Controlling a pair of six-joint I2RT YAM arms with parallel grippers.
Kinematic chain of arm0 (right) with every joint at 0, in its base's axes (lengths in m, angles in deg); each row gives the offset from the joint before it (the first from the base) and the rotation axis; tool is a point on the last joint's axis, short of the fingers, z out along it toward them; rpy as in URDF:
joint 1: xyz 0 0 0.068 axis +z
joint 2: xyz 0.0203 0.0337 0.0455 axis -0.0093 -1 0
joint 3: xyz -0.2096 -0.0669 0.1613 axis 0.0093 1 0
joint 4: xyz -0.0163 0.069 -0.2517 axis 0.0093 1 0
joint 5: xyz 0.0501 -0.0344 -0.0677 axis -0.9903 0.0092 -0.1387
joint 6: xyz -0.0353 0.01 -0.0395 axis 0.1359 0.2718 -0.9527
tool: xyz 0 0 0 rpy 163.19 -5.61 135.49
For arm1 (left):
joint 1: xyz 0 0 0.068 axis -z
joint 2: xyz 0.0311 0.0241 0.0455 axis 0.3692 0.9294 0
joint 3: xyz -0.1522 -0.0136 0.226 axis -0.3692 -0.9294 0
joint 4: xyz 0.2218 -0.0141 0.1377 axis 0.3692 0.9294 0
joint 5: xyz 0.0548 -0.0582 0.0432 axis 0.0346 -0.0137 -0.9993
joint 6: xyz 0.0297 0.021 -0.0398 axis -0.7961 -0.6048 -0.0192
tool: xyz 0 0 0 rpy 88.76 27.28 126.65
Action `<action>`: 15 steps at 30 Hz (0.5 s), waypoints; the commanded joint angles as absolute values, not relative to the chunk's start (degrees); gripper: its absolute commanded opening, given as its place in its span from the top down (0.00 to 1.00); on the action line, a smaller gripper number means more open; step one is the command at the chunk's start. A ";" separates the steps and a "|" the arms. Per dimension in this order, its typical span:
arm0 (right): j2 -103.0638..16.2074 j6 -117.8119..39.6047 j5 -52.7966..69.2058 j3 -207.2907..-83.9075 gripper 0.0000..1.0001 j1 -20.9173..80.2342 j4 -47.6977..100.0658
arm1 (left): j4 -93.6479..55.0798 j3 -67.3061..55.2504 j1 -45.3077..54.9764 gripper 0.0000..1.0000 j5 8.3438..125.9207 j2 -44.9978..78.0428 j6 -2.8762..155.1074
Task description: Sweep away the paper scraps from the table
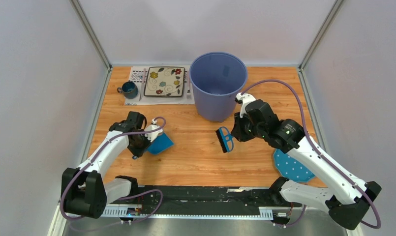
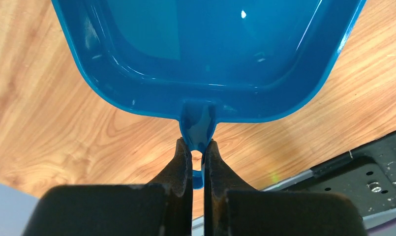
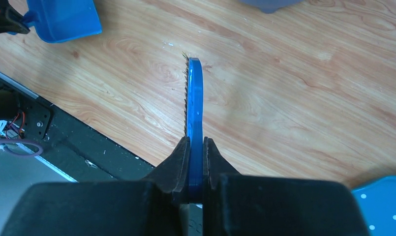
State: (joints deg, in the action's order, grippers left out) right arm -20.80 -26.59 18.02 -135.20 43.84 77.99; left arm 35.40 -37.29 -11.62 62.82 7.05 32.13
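A few tiny white paper scraps show on the wooden table (image 1: 196, 162) in the right wrist view, beyond the brush. My left gripper (image 1: 144, 143) is shut on the handle of a blue dustpan (image 1: 161, 143), which is at the left-middle of the table. In the left wrist view my left gripper (image 2: 198, 143) pinches the handle, and the dustpan (image 2: 210, 49) looks empty. My right gripper (image 1: 238, 133) is shut on a small blue brush (image 1: 225, 139), held edge-on over the middle of the table. The right wrist view shows my right gripper (image 3: 196, 141), the brush (image 3: 194, 98) and the dustpan (image 3: 63, 19).
A tall blue-grey bin (image 1: 218, 105) stands at the back centre. A flowered plate (image 1: 165, 81) on a patterned placemat (image 1: 136, 74) and a dark mug (image 1: 129, 89) sit at the back left. A blue polka-dot cloth (image 1: 291, 167) lies at the front right.
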 commanded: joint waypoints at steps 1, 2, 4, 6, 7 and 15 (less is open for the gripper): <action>-21.76 -28.25 16.72 -139.05 1.00 43.95 74.11 | 30.99 -39.52 -11.38 1.00 66.43 5.19 35.44; -22.11 -28.34 14.64 -139.22 1.00 43.95 73.58 | 30.37 -41.09 -10.77 1.00 66.43 5.45 35.27; -23.60 -28.60 14.26 -140.01 1.00 44.73 71.57 | 29.84 -42.68 -9.72 0.96 65.90 6.41 35.27; -26.05 -29.65 15.49 -140.89 1.00 45.88 70.33 | 29.23 -44.35 -8.66 0.89 66.34 6.94 35.18; -26.85 -30.27 15.76 -141.85 1.00 47.45 68.93 | 28.79 -44.62 -8.57 0.79 66.78 7.21 35.27; -35.63 -47.38 34.29 -139.49 1.00 59.14 50.49 | 33.35 -38.92 -8.57 0.23 72.99 4.49 34.57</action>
State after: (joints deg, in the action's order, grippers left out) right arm -32.56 -35.55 25.06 -140.09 53.94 65.34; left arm 30.76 -44.70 -8.63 66.75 7.14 34.54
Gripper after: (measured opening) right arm 0.081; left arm 0.744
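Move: The left fingers still pinch the dustpan's handle, its pan some 8 cm to their right and 4 cm ahead. Its landing spot, bare table, is about 5 cm below them, 3 cm back and 2 cm right. From the right hand, holding the brush high over the table, the dustpan lies about 33 cm left, 1 cm ahead and 21 cm lower; the bin stands some 18 cm ahead, 8 cm left, its middle 8 cm lower. Lower the left gripper about 3.5 cm, easing back and slightly right, to set the dustpan on the bare table, then spread the fingers wide around its handle to let go. Meanwhile keep the brush gripped and swing the right hand some 7 cm left and a little forward, gathering speed past the near side of the bin towards the dustpan, while tipping its fingertips up and turning counter-clockwise. ##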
